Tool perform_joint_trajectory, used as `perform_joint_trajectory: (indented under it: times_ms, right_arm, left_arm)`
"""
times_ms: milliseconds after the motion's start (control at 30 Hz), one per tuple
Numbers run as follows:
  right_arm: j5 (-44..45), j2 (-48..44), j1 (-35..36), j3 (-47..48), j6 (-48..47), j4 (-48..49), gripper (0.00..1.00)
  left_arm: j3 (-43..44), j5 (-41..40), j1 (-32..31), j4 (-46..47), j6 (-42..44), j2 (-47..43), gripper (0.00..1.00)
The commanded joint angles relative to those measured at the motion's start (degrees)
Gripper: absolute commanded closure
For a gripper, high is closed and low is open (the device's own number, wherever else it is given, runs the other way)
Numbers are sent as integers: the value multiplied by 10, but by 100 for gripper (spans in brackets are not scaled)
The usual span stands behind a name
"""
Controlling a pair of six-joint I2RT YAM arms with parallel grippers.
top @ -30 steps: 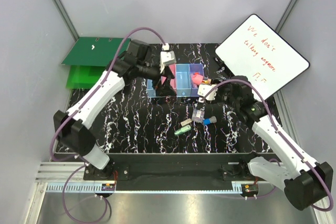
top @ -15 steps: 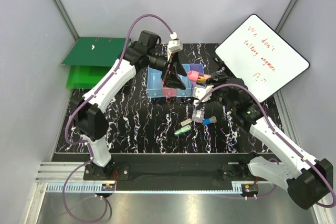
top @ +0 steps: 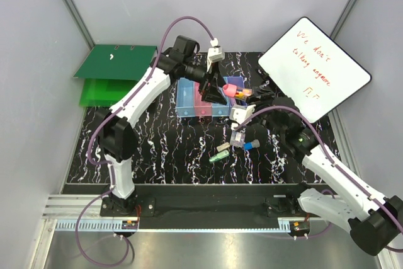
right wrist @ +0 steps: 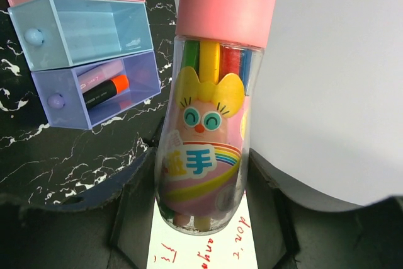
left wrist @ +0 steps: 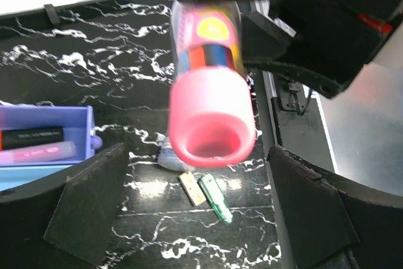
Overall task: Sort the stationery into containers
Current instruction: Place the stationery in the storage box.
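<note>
My right gripper (top: 240, 101) (right wrist: 198, 196) is shut on the pink-capped tube (top: 229, 89) (right wrist: 211, 111) and holds it in the air beside the purple end of the containers (top: 191, 103). The left gripper (top: 216, 91) (left wrist: 201, 218) hangs open above the containers, facing the tube's cap (left wrist: 211, 133), and is not touching it. Two markers lie in the purple bin (right wrist: 135, 89) (left wrist: 85, 131). A green piece (top: 218, 155) (left wrist: 215, 198), a beige piece (top: 222, 147) (left wrist: 189, 187), a clear piece (top: 237, 138) and a blue-capped piece (top: 252, 145) lie loose on the mat.
A whiteboard (top: 315, 67) (right wrist: 327, 67) leans at the back right, close behind the right gripper. Green binders (top: 113, 74) lie at the back left. The marbled black mat (top: 157, 149) covers the table.
The left arm has swung right over the containers, its open gripper now close to the tube. The right gripper has carried the tube slightly up and left.
</note>
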Motion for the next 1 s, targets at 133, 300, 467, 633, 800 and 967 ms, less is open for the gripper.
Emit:
perform_joint_trajectory:
  times_ms: [133,300,467,633,800,967]
  right_arm:
    - [33,-4,26,27,7,45,100]
    - [44,5,34,33,15,54,100]
    - [55,17,36,45,21,56,100]
    - [53,13,38,42,21,57,100]
    - [57,9,38,36,23,75,100]
    - [59,9,39,37,23,77,100]
  left_arm:
    - [64,8,-6,24,-5,17,1]
    - [69,11,-14,28,-9,21,3]
    - [69,17,-18,29,-14,28,12]
    - [71,17,-21,30,-14,28,29]
    - [80,17,-23,31,-15,32,45]
    - [87,17,-25,32,-19,35,70]
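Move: The pink cap of the marker bottle, which the right hand already holds by its body, lies about 4 cm to the right of the left hand point, level with it in height and reach, facing its wide-open fingers; from the right hand the cap is some 8 cm to the left and 1 cm ahead. From the left hand, the storage box's purple compartment is roughly 10 cm ahead, 8 cm right and 25 cm below; the clear jar is about 6 cm back, 8 cm right and 26 cm below. The left hand eases about 2 cm to the right onto the pink cap, lifting a little, dipping back and then rising again to end just over 1 cm higher, while its fingers close from wide open to about half and come to pinch the cap from both sides. The right hand keeps its unchanged grip on the bottle's body and brings it roughly 1 cm left and 1 cm up, offering the cap to the left hand with hardly any turn of either wrist. ##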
